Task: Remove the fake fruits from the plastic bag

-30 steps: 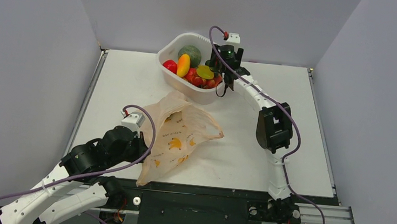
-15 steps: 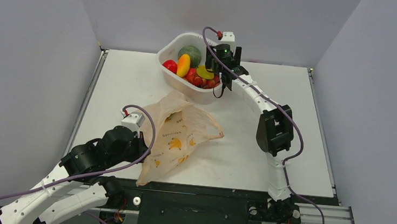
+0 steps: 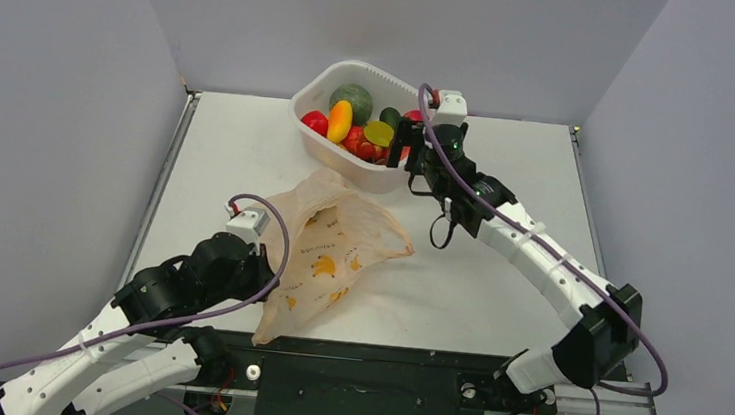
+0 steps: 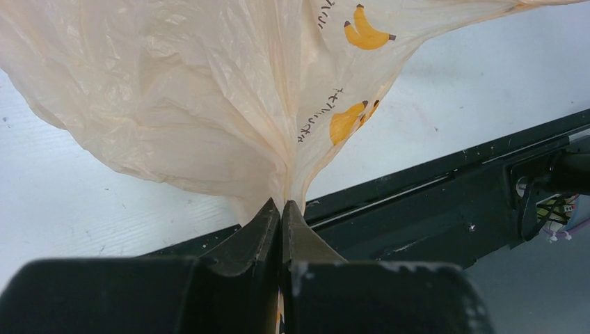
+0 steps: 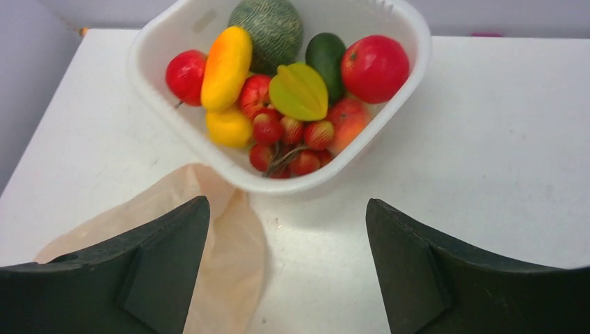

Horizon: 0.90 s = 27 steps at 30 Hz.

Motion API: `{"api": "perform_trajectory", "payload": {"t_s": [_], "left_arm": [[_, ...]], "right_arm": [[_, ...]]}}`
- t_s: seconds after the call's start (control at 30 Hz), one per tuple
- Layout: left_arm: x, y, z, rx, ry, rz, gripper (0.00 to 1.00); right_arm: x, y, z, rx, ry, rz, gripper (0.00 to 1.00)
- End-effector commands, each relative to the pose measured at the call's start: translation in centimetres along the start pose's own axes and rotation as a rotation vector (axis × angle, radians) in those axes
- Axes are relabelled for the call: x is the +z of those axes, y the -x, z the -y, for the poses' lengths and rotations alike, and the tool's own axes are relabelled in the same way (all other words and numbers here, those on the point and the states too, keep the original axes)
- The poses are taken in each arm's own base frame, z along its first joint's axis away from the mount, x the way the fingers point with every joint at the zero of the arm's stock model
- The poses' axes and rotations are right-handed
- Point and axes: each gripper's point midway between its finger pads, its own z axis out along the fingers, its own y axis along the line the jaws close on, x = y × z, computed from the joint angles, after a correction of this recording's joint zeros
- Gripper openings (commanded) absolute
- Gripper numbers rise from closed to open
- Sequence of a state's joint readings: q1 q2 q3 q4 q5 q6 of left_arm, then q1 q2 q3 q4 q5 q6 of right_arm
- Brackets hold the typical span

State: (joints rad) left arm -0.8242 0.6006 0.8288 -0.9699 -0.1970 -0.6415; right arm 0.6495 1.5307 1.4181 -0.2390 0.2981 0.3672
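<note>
The peach plastic bag (image 3: 332, 250) with banana prints lies crumpled on the table's near middle. My left gripper (image 3: 267, 277) is shut on its near-left edge, the film pinched between the fingers in the left wrist view (image 4: 282, 209). The bag (image 4: 209, 104) looks flat; no fruit shows inside it. The fake fruits lie in the white tub (image 3: 321, 145): an orange-yellow oval (image 3: 340, 120), a yellow-green star fruit (image 3: 379, 132), red pieces (image 3: 315, 122) and small red berries (image 5: 285, 146). My right gripper (image 3: 404, 157) is open and empty, just this side of the tub (image 5: 306, 184).
A dark-green melon (image 3: 351, 98), a green avocado (image 5: 325, 56) and a red tomato (image 5: 374, 68) also sit in the tub at the table's far middle. The black front rail (image 4: 445, 202) runs along the near edge.
My right arm has drawn back from over the tub toward the near right, and its elbow has swung out to the right. The star fruit stays in the tub. The left arm and bag have not moved.
</note>
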Motion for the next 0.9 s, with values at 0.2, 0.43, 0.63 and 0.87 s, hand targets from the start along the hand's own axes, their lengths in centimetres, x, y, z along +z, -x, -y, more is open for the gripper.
{"api": "perform_trajectory", "payload": {"t_s": [0.2,0.43,0.63,0.87], "left_arm": [[-0.4,2.2,2.3,-0.044,-0.082,0.055,0.0],[-1.5,5.7,8.5,-0.191,-0.322,0.093,0.0],[-1.8,5.2,10.2,-0.224,-0.397,0.038,0.0],[-1.8,2.9,5.8,-0.206,-0.228,0.028,0.0]], "right_arm": [[-11.1,-5.8,-7.4,0.133,0.352,-0.027,0.71],[-13.2,-11.5,-11.5,0.213,0.394,0.006,0.65],[-10.4,-14.7,-13.1,0.263,0.367,-0.025,0.54],[-4.8,-16.6,-15.1,0.286,0.369,-0.05,0.52]]}}
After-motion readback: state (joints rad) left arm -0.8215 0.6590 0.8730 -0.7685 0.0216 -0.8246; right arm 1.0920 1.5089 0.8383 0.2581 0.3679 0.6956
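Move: The green fruit still in the plastic bag lies about 22 cm to the right hand's left, some 4 cm back and 24 cm below. The middle of the bag is about 12 cm back, 15 cm left and 26 cm below that hand; the white basket is some 18 cm ahead, 11 cm left and 20 cm lower. From the left hand, already shut on the bag's rim, the green fruit lies about 22 cm ahead, 5 cm right and 13 cm below. Back about 20 cm, swinging left and starting to sink, the right hand leaves the basket, then curves some 4 cm forward while still going left and down into the bag's mouth, turning leftward, tipping down and narrowing its still-open fingers. Meanwhile the left hand, keeping its pinch on the rim, draws it right and up, rolling its left side down, and eases slightly back left at the end. ##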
